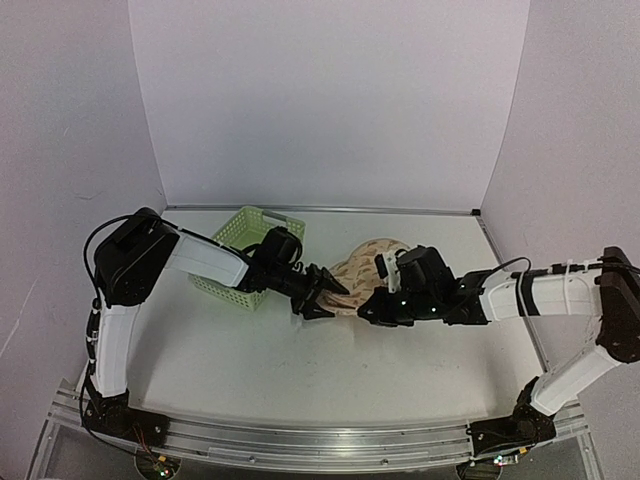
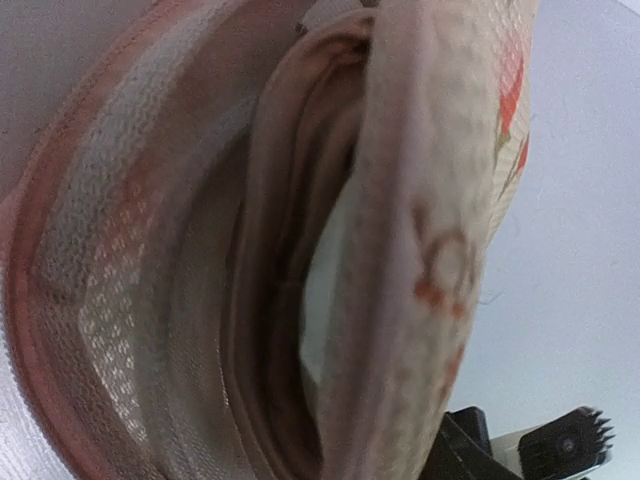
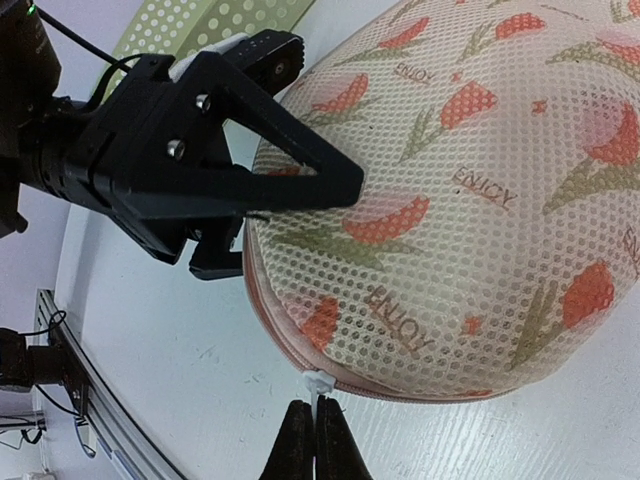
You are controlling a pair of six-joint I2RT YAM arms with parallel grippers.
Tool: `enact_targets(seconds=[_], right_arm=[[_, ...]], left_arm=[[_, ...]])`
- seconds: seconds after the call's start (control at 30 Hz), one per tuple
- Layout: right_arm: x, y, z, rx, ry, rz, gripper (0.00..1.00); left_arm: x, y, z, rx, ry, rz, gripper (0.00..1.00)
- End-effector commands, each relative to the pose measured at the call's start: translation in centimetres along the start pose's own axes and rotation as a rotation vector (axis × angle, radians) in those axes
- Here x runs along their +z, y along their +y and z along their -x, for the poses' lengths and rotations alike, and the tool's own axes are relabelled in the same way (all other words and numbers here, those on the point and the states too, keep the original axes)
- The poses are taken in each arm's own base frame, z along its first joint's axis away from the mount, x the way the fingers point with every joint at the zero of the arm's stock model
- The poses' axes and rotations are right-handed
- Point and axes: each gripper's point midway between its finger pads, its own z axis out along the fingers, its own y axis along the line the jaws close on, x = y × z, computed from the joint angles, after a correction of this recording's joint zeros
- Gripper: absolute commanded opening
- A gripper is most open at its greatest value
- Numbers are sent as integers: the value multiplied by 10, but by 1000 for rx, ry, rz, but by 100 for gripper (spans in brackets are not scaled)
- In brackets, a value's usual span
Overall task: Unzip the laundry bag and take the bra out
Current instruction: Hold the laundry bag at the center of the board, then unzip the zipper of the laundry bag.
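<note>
The laundry bag (image 1: pixel 370 262) lies mid-table, a beige mesh pouch with reddish tulips (image 3: pixel 480 200). My right gripper (image 3: pixel 316 412) is shut on the white zipper pull (image 3: pixel 318 385) at the bag's near seam; from above it (image 1: pixel 365 313) sits at the bag's front. My left gripper (image 1: pixel 322 298) is at the bag's left end, its black fingers (image 3: pixel 290 175) apart, one over the top shell and one below. In the left wrist view the printed shell (image 2: pixel 430 200) is lifted off the mesh lining (image 2: pixel 110 300). Smooth beige fabric, apparently the bra (image 2: pixel 275 220), shows in the gap.
A light green slotted basket (image 1: pixel 245 250) stands just left of the bag, behind my left forearm; its rim (image 3: pixel 200 25) shows in the right wrist view. A metal rail (image 1: pixel 320 440) runs along the near table edge. White walls close the back and sides.
</note>
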Motion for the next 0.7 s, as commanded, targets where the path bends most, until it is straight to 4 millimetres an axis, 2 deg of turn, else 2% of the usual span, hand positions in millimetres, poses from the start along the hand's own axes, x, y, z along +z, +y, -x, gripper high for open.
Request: enact_targets(seconds=[0.0, 0.23, 0.4, 0.67], right_arm=[[-13, 18, 9, -52, -55, 79, 0], [-22, 6, -9, -70, -34, 73, 0], [-27, -9, -18, -52, -38, 33, 0], [-41, -53, -21, -15, -80, -162, 0]], left_arm=[[0, -34, 3, 67, -9, -76, 52], [-1, -31, 5, 62, -16, -72, 2], [-3, -35, 5, 74, -20, -78, 0], [-9, -42, 0, 125, -5, -93, 0]])
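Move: The laundry bag's left edge lies between the open left fingers, about 1 cm to the right of the hand point. From that hand, the bag's middle is some 6 cm ahead and 7 cm right, the green basket about 9 cm ahead and 17 cm left, a few centimetres lower. From the right hand, which already holds a small tab on the bag's near edge, the left edge is roughly 3 cm ahead and 6 cm left, the bag's middle 8 cm straight ahead, slightly lower. Keep the left gripper almost in place and shut its half-open fingers to pinch the bag's left edge. Meanwhile keep the right fingers shut on the tab and pull the near edge away from the left hand, about 4 cm to the right and 2 cm back, sinking about 1 cm: first back and right together, then mostly right. ##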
